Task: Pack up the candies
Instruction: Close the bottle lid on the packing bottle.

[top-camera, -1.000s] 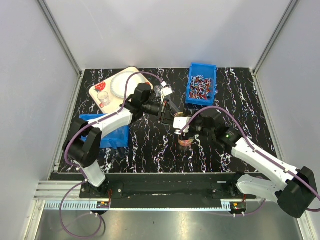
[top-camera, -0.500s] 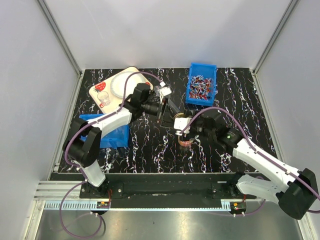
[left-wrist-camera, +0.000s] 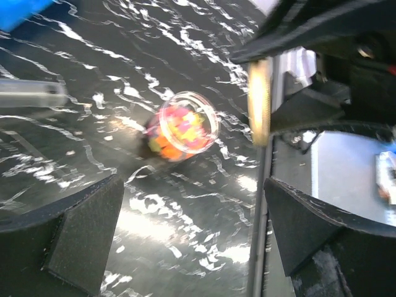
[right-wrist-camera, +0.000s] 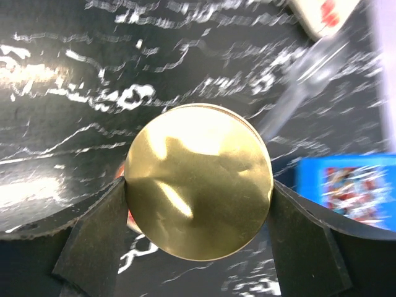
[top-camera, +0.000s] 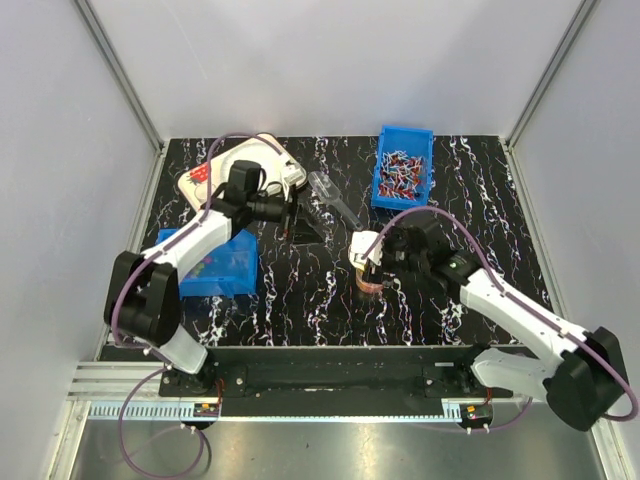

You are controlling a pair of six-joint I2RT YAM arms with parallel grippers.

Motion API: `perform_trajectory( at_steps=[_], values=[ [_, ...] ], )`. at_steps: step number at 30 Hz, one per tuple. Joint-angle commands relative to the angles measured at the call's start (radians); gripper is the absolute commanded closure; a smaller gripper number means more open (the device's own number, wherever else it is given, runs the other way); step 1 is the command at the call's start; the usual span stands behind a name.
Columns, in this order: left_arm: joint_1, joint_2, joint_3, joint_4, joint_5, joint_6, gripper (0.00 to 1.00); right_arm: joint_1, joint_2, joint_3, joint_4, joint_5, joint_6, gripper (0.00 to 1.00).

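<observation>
A small clear jar [left-wrist-camera: 184, 128] holds the candies [left-wrist-camera: 179, 131], pink, yellow and orange, and stands on the black marbled table [top-camera: 300, 290]. My right gripper [top-camera: 372, 262] is shut on a round gold lid [right-wrist-camera: 199, 189], held just above the jar [top-camera: 372, 287]. The left wrist view shows the lid [left-wrist-camera: 260, 102] edge-on to the right of the jar. In the right wrist view the lid hides most of the jar. My left gripper [top-camera: 292, 218] is open and empty, well left of the jar, its fingers [left-wrist-camera: 80, 229] wide apart over bare table.
A clear scoop [top-camera: 335, 198] lies on the table between the arms. A blue bin [top-camera: 402, 170] of wrapped sweets sits at the back right. Another blue bin [top-camera: 212, 262] is under the left arm, and a cream tray [top-camera: 215, 172] stands at the back left.
My left gripper has opened and drawn back to the left. The scoop still lies on the table. The right gripper with the lid has barely moved.
</observation>
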Motion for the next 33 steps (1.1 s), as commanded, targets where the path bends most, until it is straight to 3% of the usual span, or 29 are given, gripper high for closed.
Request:
perform_trajectory(
  at_steps=[1,5,14,33],
  values=[
    [0.001,-0.116,-0.067,-0.014,-0.051,0.156,0.01,-0.095,0.079,0.032,-0.030,-0.163,0.075,0.30],
    [-0.001,-0.173,-0.145,0.082,-0.085,0.168,0.01,-0.181,0.185,0.081,-0.069,-0.299,0.111,0.30],
    [-0.002,-0.211,-0.268,0.250,-0.136,0.118,0.01,-0.185,0.276,0.085,-0.115,-0.364,0.115,0.30],
    [-0.039,-0.223,-0.289,0.268,-0.142,0.091,0.01,-0.193,0.336,0.064,-0.056,-0.280,0.143,0.26]
  ],
)
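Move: My right hand already holds the bottle lid. The open packing bottle stands almost straight below it, about 1 cm back and 1 cm to the right, with its middle some 13 cm down. From this hand the clear scoop lies about 20 cm ahead and 7 cm left, and the blue candy tray about 29 cm ahead and 10 cm right, both down on the table. From my empty left hand the packing bottle is about 10 cm right, 4 cm back and 15 cm below. I lower the lid about 9 cm onto the mouth of the packing bottle with my right hand, swinging slightly right and forward, then easing back as the descent slows to a stop. Meanwhile that wrist tips some 30 degrees, so the fingers point more steeply down, still pinching the lid by its rim. My left hand, wide open, draws back and down a little, rolling slightly. ##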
